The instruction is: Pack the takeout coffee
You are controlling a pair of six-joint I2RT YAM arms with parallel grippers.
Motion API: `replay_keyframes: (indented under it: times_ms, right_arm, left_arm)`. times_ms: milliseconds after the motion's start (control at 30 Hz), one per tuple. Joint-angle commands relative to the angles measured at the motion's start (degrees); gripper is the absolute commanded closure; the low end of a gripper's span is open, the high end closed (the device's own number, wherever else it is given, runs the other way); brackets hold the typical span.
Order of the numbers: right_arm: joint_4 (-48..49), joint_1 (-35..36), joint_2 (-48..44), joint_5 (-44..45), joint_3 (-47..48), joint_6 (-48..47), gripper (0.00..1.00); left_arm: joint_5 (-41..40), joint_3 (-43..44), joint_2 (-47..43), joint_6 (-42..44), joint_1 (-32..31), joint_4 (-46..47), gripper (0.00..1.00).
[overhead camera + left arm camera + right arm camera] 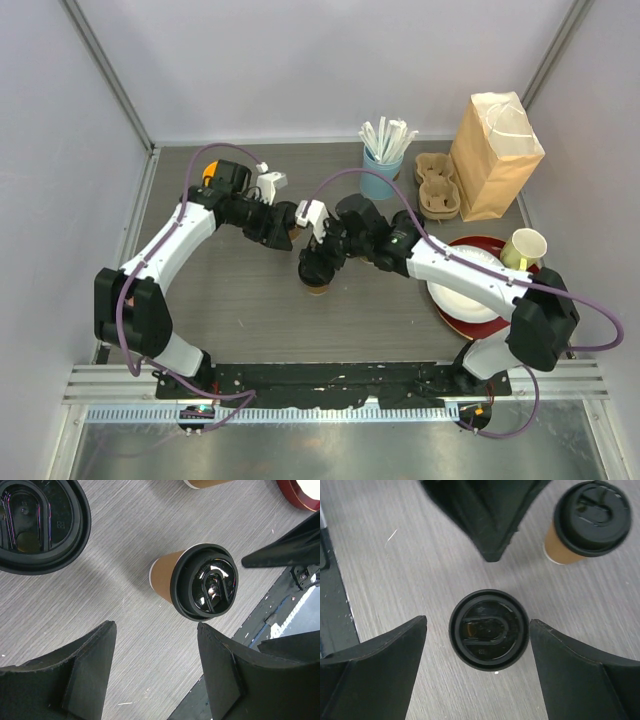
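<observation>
Three takeout coffee cups, kraft brown with black lids, stand upright mid-table. One cup (489,629) (318,286) sits straight below my right gripper (477,621) (318,266), whose jaws stand wide open on either side of its lid without touching it. The left wrist view shows the same cup (200,580) from the side. Another cup (592,520) (35,525) stands close by, beside my left gripper (156,626) (289,226). That gripper is open with only bare table between its fingers.
A kraft paper bag (495,155) stands at the back right, with a pulp cup carrier (435,185) and a light-blue cup of straws (382,170) to its left. On the right, a red plate (452,318) holds a white plate and a pale yellow cup (525,248).
</observation>
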Motion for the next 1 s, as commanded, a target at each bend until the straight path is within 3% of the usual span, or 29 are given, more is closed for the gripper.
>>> replay_keyframes:
  times_ms: [0, 67, 100, 133, 167, 300, 433, 533, 967]
  right_arm:
    - [-1.73, -0.11, 0.82, 9.61, 5.11, 7.12, 0.11]
    - [-1.13, -1.06, 0.83, 10.50, 4.59, 10.89, 0.28]
    - [-0.77, -1.85, 0.57, 10.76, 4.42, 12.48, 0.40]
    - [-0.42, -2.73, -0.13, 10.76, 4.15, 14.32, 0.62]
    - [0.97, -4.83, -0.49, 10.50, 3.19, 16.95, 0.65]
    - [1.69, -8.45, -1.89, 9.09, 0.64, 30.56, 0.64]
    - [2.04, -8.80, -4.00, 10.23, -3.31, 37.35, 0.67]
    - [3.27, -10.29, -5.76, 9.71, -7.09, 41.13, 0.69]
    - [12.50, -13.11, -4.01, 0.57, -14.75, 45.81, 0.72]
  left_arm:
    - [0.75, 2.17, -0.05, 0.36, -0.12, -0.18, 0.31]
    - [0.75, 2.08, -0.14, 0.18, -0.12, -0.09, 0.32]
    - [0.75, 1.74, -0.14, -0.25, -0.21, 0.26, 0.33]
    - [0.83, 1.30, -0.23, -0.60, -0.39, 0.61, 0.36]
    - [0.92, 0.25, -0.40, -1.30, -0.65, 1.05, 0.38]
    - [1.01, -2.03, -0.23, -3.07, -2.50, 2.63, 0.48]
    - [0.13, -5.29, -0.50, -9.12, -2.58, 7.11, 0.63]
    - [1.27, -6.35, 0.38, -12.55, -2.76, 9.22, 0.67]
    - [4.26, -9.25, 3.20, -18.71, -3.11, 15.20, 0.67]
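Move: Almost straight under the right hand, some 9 cm down and about 2 cm back, stands the near lidded cup; for the left hand it is about 4 cm back, 8 cm right and 10 cm down. The far lidded cup is roughly 8 cm ahead and 2 cm right of the left hand, about 9 cm down. From the right hand, the open cup stands about 8 cm ahead and 14 cm right, 10 cm down. Swinging off the top of the near lidded cup, the right hand arcs forward and right, then back, right and down to the cup's right side, ending some 7 cm right and 5 cm lower while it rolls about 50 degrees, clockwise from above. The left hand sinks some 4 cm and shifts right towards the cup's left side. Both narrow their fingers to about a third open. ##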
